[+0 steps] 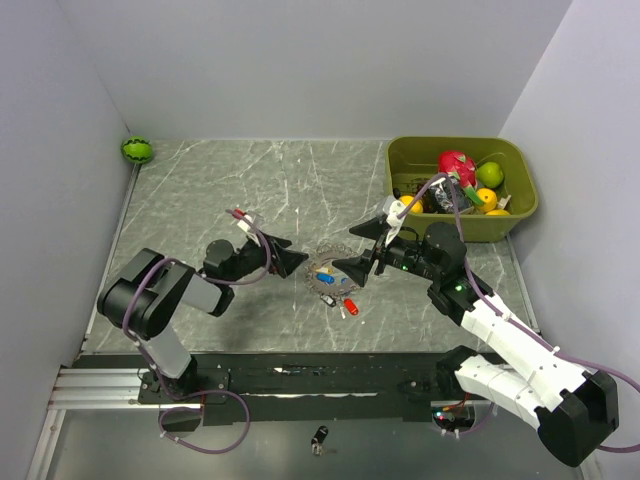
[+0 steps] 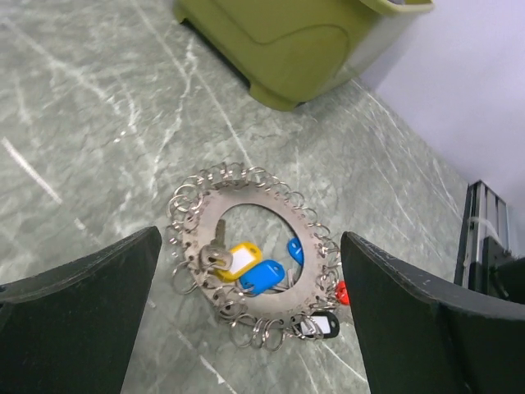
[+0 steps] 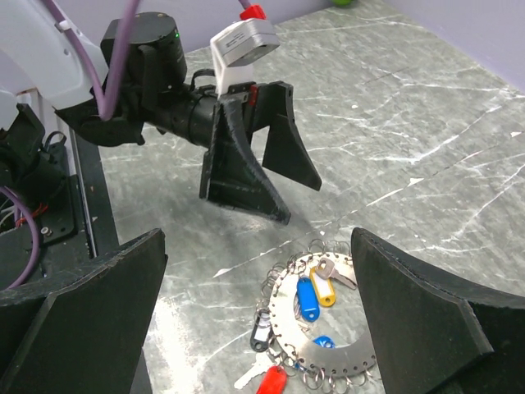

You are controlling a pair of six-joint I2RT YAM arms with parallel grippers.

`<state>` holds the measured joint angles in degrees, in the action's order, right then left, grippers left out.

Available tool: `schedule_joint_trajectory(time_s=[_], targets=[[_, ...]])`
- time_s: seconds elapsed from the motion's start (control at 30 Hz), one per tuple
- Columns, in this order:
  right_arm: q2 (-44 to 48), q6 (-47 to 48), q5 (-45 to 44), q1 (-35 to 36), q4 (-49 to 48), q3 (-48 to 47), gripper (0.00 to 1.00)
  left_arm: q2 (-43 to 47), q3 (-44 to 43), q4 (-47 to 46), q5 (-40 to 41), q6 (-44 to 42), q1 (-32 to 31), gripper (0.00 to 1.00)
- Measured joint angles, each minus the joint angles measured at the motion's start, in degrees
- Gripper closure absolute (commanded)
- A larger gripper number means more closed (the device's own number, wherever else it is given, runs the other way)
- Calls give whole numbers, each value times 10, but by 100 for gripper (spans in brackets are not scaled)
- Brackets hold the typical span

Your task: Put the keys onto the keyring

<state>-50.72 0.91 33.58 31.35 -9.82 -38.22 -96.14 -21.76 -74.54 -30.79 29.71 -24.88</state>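
Observation:
The keyring (image 1: 322, 264), a flat grey toothed ring hung with many small wire loops, lies on the marble table between my two grippers. In the left wrist view a silver key (image 2: 215, 246) with a yellow tag, a blue tag (image 2: 261, 277), a second blue tag, a red tag (image 2: 342, 291) and a black tag rest on or against the keyring (image 2: 310, 240). My left gripper (image 1: 297, 252) is open just left of the ring, nothing between its fingers. The open right gripper (image 1: 345, 250) hovers over the ring's right side. From the right wrist, the ring (image 3: 344, 357) and a red-tagged key (image 3: 271, 382) show.
An olive bin (image 1: 455, 143) of toy fruit stands at the back right, close behind my right arm. A green ball (image 1: 137, 150) sits in the far left corner. A small black object (image 1: 319, 437) lies below the rail at the front. Grey walls close three sides.

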Motion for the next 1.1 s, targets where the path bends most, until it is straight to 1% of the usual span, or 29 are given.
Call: schedule_joint_trajectory(time_s=[0.2, 0.3, 0.67, 0.8, 0.93, 1.0, 1.1], targets=[[0, 0, -2, 0, 1, 0, 0, -1, 17, 0, 9, 25, 11, 4], [0, 0, -2, 0, 2, 0, 0, 18, 24, 4, 15, 23, 11, 4], [-4, 0, -4, 0, 0, 0, 0, 188, 12, 10, 68, -36, 11, 4], [-12, -1, -6, 0, 0, -1, 0, 256, 6, 52, 99, -54, 11, 4], [-16, -2, -10, 0, 0, -1, 0, 327, -1, 113, 138, -75, 11, 4], [-16, -3, -10, 0, 0, -1, 0, 357, -7, 144, 161, -81, 11, 4], [-16, -9, -10, 0, -1, -1, 0, 405, -19, 201, 218, -83, 11, 4]])
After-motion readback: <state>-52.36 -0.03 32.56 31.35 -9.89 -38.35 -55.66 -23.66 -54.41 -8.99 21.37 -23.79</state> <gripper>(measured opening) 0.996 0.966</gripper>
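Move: The keyring lies flat on the table some 9 cm to the right of the open left hand, about 5 cm ahead and 12 cm below. Just off its near edge, the black tag is roughly 8 cm right and 3 cm back from that hand, the red tag about 13 cm right and 5 cm back, both at table height. From the right hand, the keyring is about 12 cm ahead, 5 cm left and 27 cm down. Up and away from the keyring goes the left hand, empty and with its fingers staying wide open: after a dip of about a centimetre it climbs some 19 cm, drifting about 8 cm to the left with hardly any forward travel. The wrist tips the fingers upward and swings them counter-clockwise, some 25 degrees each, so they point less to the right and more forward. ##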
